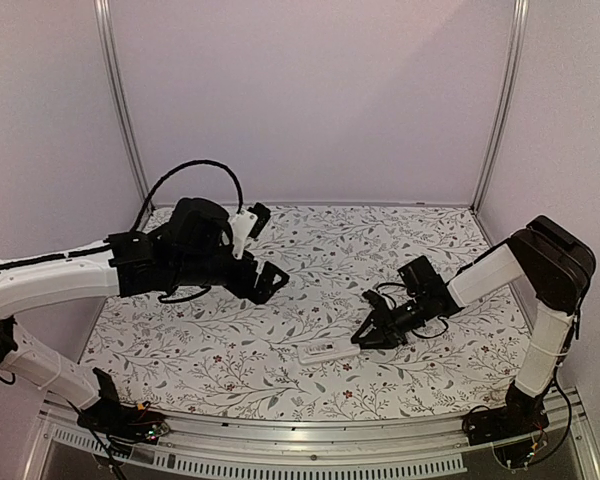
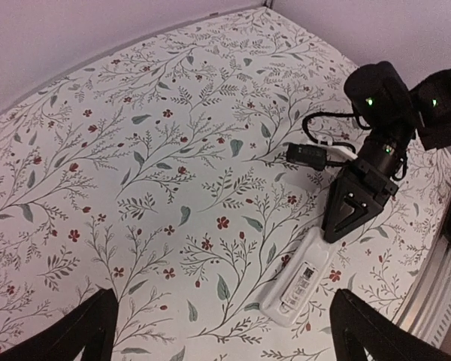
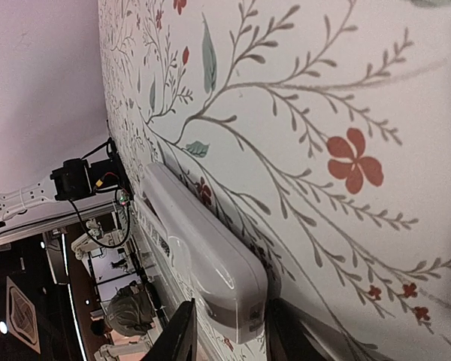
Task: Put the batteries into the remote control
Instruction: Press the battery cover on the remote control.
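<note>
The white remote control (image 1: pixel 325 352) (image 2: pixel 304 278) (image 3: pixel 195 248) lies on the flowered cloth near the front, back side up, its oblong recess showing. Small dark marks sit in that recess, too small to tell what they are. No batteries can be made out in any view. My right gripper (image 1: pixel 365 338) (image 2: pixel 353 214) (image 3: pixel 229 335) is low at the remote's right end, its fingers (image 3: pixel 177 335) pressed on either side of that end. My left gripper (image 1: pixel 267 281) (image 2: pixel 225 346) hovers above the cloth to the left of the remote, jaws wide apart and empty.
The flowered cloth (image 1: pixel 310 250) covers the table. A metal rail (image 1: pixel 300 440) (image 2: pixel 436 278) runs along the near edge, just in front of the remote. Pale walls and frame posts (image 1: pixel 120 110) close in the back and sides.
</note>
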Robot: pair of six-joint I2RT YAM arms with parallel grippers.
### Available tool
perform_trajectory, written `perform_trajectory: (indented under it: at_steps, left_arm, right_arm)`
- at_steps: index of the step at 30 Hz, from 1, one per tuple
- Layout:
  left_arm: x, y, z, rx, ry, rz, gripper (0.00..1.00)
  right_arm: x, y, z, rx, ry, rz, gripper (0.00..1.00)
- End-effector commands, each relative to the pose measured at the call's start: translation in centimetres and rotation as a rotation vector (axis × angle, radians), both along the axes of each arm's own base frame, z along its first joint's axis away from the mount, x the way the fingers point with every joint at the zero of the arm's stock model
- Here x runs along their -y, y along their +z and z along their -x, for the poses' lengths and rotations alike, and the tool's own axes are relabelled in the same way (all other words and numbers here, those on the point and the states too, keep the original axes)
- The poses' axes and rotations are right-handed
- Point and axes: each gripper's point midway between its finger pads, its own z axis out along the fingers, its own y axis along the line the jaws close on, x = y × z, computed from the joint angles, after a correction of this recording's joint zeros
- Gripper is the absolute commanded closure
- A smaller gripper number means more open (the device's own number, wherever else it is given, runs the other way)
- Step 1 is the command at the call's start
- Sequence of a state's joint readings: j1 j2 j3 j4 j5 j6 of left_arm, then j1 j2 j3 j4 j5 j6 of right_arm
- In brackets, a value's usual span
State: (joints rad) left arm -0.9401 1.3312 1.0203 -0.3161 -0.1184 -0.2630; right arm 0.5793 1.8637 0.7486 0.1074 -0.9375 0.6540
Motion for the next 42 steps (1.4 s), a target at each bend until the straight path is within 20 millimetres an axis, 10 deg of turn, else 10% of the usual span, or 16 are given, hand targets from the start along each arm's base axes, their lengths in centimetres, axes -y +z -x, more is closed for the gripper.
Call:
perform_trajectory:
  at_steps: [1,7,14,42]
  left_arm:
    - [-1.9,0.2,-0.3,-0.113,0.149,0.131,0.01]
    - [-1.3,-7.3,1.7,-0.352,0.211,0.017,0.34]
    - [3.3,-11.4,5.0,-0.456,0.167,-0.058,0.58]
    - [6.3,-15.4,6.3,-0.542,0.163,-0.089,0.78]
  right_arm:
    - [-0.3,0.6,1.7,0.002,0.045,-0.008,0.69]
    - [-0.7,0.4,3.3,-0.020,0.075,0.002,0.71]
    - [-0.9,0.1,3.9,-0.029,0.085,0.013,0.71]
    - [-0.9,-0.3,3.9,-0.032,0.094,0.018,0.71]
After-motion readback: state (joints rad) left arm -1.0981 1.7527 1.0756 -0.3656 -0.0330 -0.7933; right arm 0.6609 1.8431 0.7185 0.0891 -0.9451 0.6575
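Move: From the left hand, the battery cover lies roughly 19 cm below, some 11 cm to the right and 3 cm back. The remote control under it has its middle about 12 cm right and 2 cm back of that hand; the right gripper is at its far right end, some 20 cm right. From the right hand, the cover is about 9 cm left and 2 cm back, nearly level. Left hand sinks about 15 cm, back and right, towards the cover, closing; right drags the remote back 3.5 cm. ##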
